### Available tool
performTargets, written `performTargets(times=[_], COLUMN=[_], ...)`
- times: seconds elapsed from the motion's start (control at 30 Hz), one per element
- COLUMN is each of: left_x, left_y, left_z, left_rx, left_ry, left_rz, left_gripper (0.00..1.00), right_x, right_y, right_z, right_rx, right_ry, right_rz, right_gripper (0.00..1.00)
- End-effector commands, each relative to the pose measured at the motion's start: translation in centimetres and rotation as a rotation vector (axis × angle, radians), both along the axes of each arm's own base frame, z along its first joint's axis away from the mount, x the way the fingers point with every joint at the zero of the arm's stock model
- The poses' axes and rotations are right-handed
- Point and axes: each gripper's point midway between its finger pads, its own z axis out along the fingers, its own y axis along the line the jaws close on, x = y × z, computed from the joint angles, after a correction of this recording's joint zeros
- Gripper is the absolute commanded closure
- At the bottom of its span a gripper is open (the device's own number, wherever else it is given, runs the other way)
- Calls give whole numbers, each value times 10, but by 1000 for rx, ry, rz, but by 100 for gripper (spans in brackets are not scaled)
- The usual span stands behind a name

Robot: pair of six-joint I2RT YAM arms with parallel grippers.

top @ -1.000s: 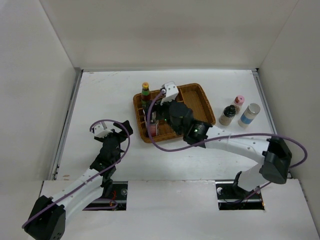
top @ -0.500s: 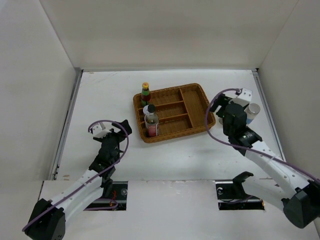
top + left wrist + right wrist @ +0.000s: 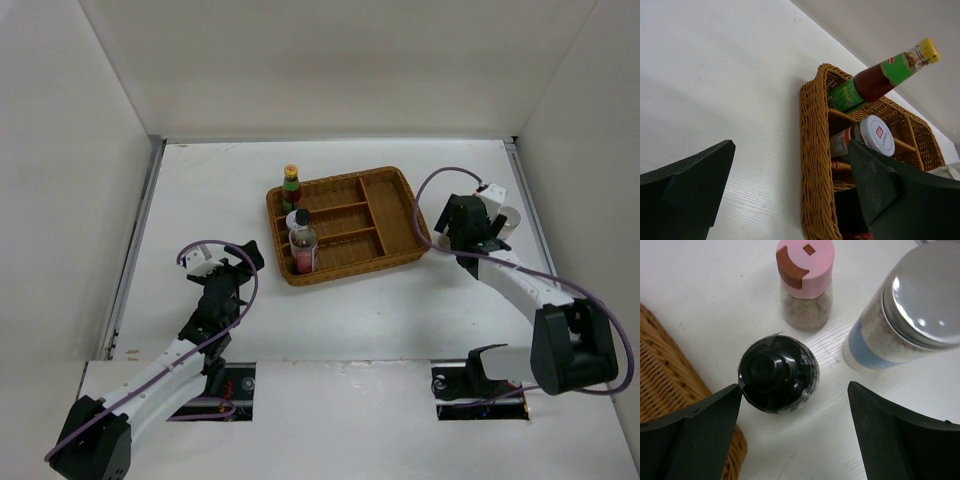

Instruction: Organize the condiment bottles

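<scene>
In the right wrist view the dark black-capped jar point(image 3: 777, 372) stands between the tips of my open right gripper point(image 3: 795, 435), close to the left finger. The pink-capped shaker point(image 3: 805, 280) and the blue-labelled grey-capped cylinder point(image 3: 905, 315) stand just beyond it. From above, my right gripper point(image 3: 458, 232) hides the jar and the shaker; the cylinder point(image 3: 508, 218) shows beside it. The green bottle with yellow cap point(image 3: 291, 185) and the tall clear bottle point(image 3: 303, 250) with black cap and red label stand in the tray's left end. My left gripper point(image 3: 245, 262) is open and empty, left of the tray.
The brown wicker divided tray point(image 3: 385, 215) sits mid-table; its edge point(image 3: 670, 370) lies just left of the black-capped jar. A white-capped jar point(image 3: 876, 135) stands in the tray beside the green bottle point(image 3: 880, 77). White walls enclose the table on three sides.
My right gripper left the tall clear bottle standing in the tray, swung right to the three bottles beside the tray and now sits open over the black-capped jar. The left arm has not moved.
</scene>
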Motion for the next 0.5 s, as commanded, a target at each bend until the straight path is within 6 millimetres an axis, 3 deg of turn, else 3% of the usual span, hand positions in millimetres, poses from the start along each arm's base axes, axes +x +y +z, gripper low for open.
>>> performTargets(times=[0.0, 0.17, 0.3, 0.37, 0.47], left_x=[1, 1, 1, 1, 1], left_y=[-1, -1, -2, -2, -2], left_z=[4, 3, 2, 2, 2], left_rx=[-20, -22, -21, -24, -25], left_ry=[-20, -19, -13, -15, -16], left_rz=[-4, -4, -8, -9, -9], left_gripper=[0, 0, 0, 0, 0], right_x=[37, 55, 64, 66, 62], right_y=[0, -2, -2, -2, 8], right_z=[29, 24, 29, 39, 72], right_rx=[64, 91, 82, 77, 64], right_ry=[-127, -153, -182, -211, -286], right_rz=[0, 5, 6, 10, 22], right_gripper=[8, 16, 39, 48, 51])
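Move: The black-capped bottle stands about 5 cm ahead of the right hand and 4 cm below it, nearly in line with it. The pink-capped bottle is some 11 cm ahead and 5 cm to the right; the silver-lidded jar about 5 cm ahead and 11 cm right. The tray's middle lies roughly 27 cm left and 6 cm ahead. From the left hand the black-capped bottle is about 57 cm right and 12 cm ahead. The open right hand slides about 4 cm forward over the black-capped bottle and closes its fingers around the cap. ##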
